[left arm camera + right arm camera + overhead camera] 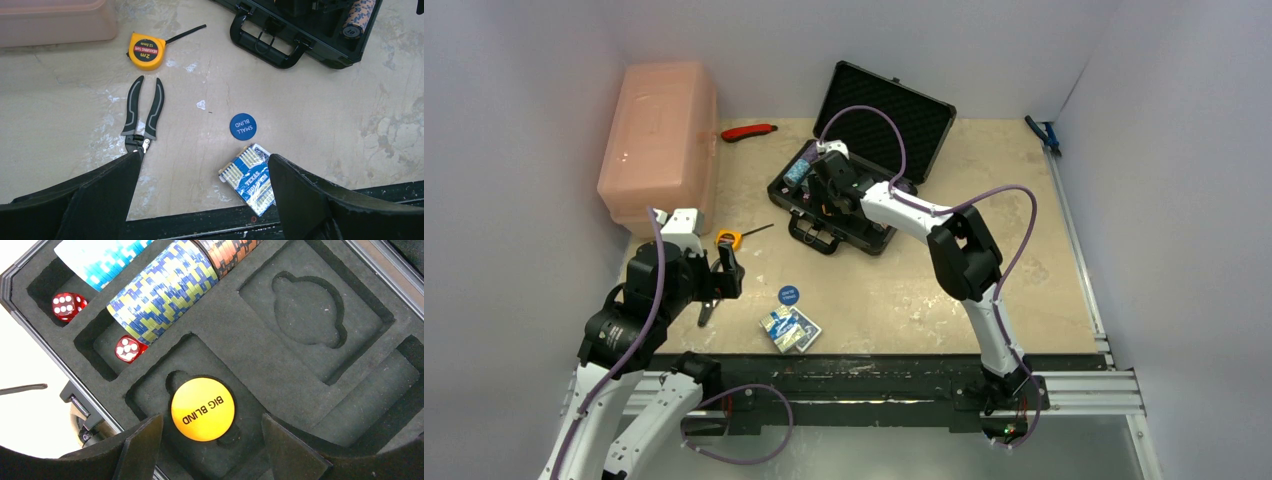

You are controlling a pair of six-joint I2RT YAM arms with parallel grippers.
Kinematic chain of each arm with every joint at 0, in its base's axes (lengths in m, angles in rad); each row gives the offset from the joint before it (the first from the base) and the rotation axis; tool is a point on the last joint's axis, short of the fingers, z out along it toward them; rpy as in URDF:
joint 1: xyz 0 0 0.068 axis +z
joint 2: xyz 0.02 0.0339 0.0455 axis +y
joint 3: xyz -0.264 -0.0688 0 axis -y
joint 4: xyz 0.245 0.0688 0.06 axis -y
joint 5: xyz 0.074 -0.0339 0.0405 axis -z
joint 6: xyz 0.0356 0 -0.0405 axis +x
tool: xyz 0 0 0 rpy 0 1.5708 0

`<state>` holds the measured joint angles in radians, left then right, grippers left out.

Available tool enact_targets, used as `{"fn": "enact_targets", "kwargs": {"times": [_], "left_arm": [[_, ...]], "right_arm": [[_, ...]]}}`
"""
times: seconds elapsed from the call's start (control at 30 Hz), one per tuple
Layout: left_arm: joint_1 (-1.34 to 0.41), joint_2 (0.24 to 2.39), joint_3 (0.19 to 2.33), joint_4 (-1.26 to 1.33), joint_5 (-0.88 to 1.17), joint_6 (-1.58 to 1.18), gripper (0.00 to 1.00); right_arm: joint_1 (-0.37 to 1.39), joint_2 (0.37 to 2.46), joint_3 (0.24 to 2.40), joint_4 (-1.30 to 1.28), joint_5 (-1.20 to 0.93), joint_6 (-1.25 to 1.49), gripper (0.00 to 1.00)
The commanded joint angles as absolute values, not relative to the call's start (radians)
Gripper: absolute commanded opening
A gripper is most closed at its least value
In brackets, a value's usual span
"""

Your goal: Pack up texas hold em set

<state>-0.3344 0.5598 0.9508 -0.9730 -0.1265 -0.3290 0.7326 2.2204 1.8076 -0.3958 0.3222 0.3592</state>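
The black case (pixel 796 196) lies open mid-table with its lid (pixel 889 105) up. My right gripper (pixel 824 180) hangs over its foam tray. In the right wrist view that gripper (pixel 211 419) is open, and a yellow "BIG BLIND" disc (pixel 202 409) rests in a round recess between the fingers, untouched. Chip stacks (pixel 162 290) and two red dice (pixel 130 347) fill the slots beside it. My left gripper (pixel 204 157) is open above the table's near edge. The blue-white card deck (pixel 250 180) lies by its right finger, and the blue "SMALL BLIND" disc (pixel 243 126) lies beyond.
A pink plastic box (pixel 659 145) stands at the back left. A yellow tape measure (pixel 147 50) and grey-handled pliers (pixel 142 110) lie left of the blue disc. A red-handled tool (pixel 749 131) lies left of the case. A second round foam recess (pixel 307 310) is empty.
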Motion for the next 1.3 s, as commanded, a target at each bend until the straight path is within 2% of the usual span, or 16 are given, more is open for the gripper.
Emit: {"fn": "enact_targets", "kwargs": {"times": [0.0, 0.43, 0.97, 1.03, 1.2, 1.27], "left_arm": [[-0.330, 0.560, 0.948, -0.942, -0.122, -0.316, 1.00], [-0.328, 0.560, 0.949, -0.943, -0.123, -0.314, 1.00], [-0.328, 0.543, 0.950, -0.947, -0.136, -0.319, 1.00], [-0.328, 0.539, 0.950, -0.949, -0.150, -0.323, 1.00], [-0.326, 0.528, 0.963, -0.995, -0.311, -0.377, 1.00], [-0.322, 0.525, 0.969, -1.016, -0.381, -0.407, 1.00]], "right_arm": [[0.733, 2.139, 1.821, -0.459, 0.315, 0.357, 0.77], [0.751, 2.044, 1.795, -0.452, 0.221, 0.336, 0.77], [0.925, 1.957, 1.718, -0.544, 0.235, 0.425, 0.77], [0.960, 1.932, 1.688, -0.537, 0.208, 0.426, 0.80], [1.038, 1.833, 1.519, -0.433, 0.103, 0.388, 0.98], [1.068, 1.800, 1.454, -0.404, 0.084, 0.383, 0.99]]}}
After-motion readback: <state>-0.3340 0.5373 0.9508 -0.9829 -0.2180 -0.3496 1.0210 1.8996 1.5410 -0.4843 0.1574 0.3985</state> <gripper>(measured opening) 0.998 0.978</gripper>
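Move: The blue small blind disc I go for next lies about 20 cm back and 8 cm left of my right hand, some 5 cm lower. The yellow big blind disc is right under that hand. The case handle is roughly 7 cm back and 3 cm left; the card decks lie about 8 cm nearer me than the small blind, level with it sideways. From my left hand the small blind is about 7 cm ahead, 12 cm right and 21 cm below. With the big blind already let go, I lift my right hand clear of the case's well, about 7 cm up, then swing it back some 18 cm and a bit left, out over the case's near edge towards the small blind, gathering speed and sinking slightly. The hand turns about 20 degrees counter-clockwise as the fingers spread from three-quarters to nearly full, still touching nothing at the end. ##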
